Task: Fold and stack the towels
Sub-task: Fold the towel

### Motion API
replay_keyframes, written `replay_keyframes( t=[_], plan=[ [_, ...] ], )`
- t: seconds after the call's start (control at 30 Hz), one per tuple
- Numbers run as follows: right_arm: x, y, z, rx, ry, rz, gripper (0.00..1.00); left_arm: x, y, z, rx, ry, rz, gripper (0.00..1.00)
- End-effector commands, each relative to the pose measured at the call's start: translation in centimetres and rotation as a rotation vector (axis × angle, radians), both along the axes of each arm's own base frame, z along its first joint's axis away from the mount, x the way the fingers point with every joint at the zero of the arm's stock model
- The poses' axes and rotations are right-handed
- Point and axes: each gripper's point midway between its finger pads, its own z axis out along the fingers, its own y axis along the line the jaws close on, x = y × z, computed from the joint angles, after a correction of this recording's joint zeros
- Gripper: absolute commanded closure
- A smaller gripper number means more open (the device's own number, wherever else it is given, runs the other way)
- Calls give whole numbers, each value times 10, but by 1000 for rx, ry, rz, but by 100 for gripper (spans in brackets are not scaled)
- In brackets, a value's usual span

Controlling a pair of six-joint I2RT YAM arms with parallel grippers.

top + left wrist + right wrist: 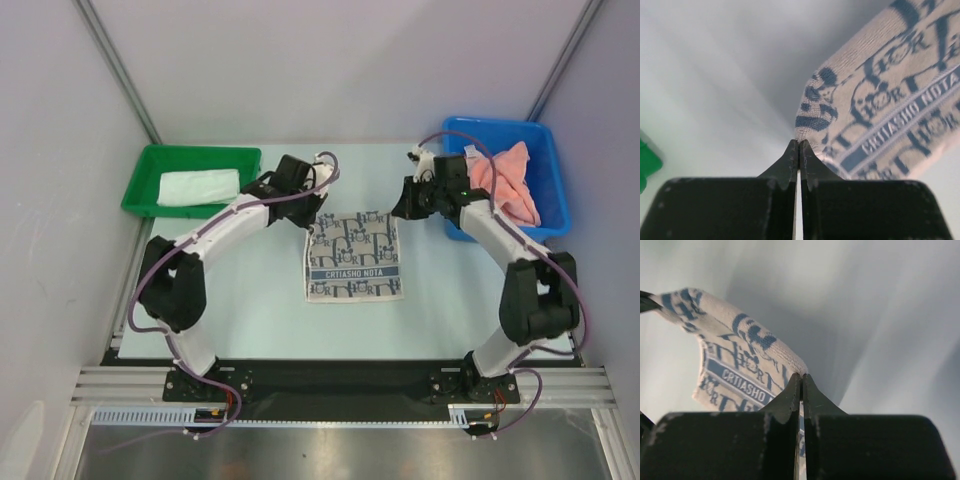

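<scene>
A white towel with a blue-grey pattern [354,257] hangs and lies at the middle of the table, its far edge lifted. My left gripper [312,222] is shut on its far left corner; in the left wrist view the jaws [799,145] pinch the edge of the patterned towel [890,100]. At the far right corner my right gripper [398,212] is shut as well, with the patterned towel [735,365] running down between its closed jaws [801,377]. A folded white towel [198,187] lies in the green tray. A salmon-pink towel [505,180] is crumpled in the blue bin.
The green tray [140,180] stands at the back left, and a corner of the green tray [647,165] shows in the left wrist view. At the back right stands the blue bin [555,190]. Grey walls and metal posts enclose the table.
</scene>
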Motion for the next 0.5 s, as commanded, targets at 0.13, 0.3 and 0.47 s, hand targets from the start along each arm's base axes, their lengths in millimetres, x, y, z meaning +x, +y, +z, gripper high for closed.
replay_keyframes(
  t=[0.13, 0.3, 0.47],
  plan=[
    [-33, -14, 154, 31, -386, -34, 100, -51, 9, 119, -100, -101, -123, 100],
    [-90, -9, 164, 42, -387, -1, 100, -108, 9, 151, -106, -202, -258, 100],
    [-146, -4, 159, 37, -379, 26, 100, -167, 3, 178, -152, -313, -403, 100]
  ],
)
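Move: I still have the printed towel pinched by its two far corners, and it hangs back and down between my hands. Its middle is about 9 cm to the right of my left hand, 3 cm back and 6 below; from my right hand it is some 10 cm left, 4 back and 7 below. The folded white towel lies roughly 17 cm ahead and 26 left of my left hand, the pink towel about 13 ahead and 23 right of my right hand, both well lower. I whip both hands up off the table together by about 18 cm, keeping the corners pinched, and pull them back towards myself as they rise. The draw back quickens late, with the left ending a little farther back, while my right levels off at the top. The right wrist tips its fingers some 25 degrees up and outward; the left tips up less and turns clockwise. ##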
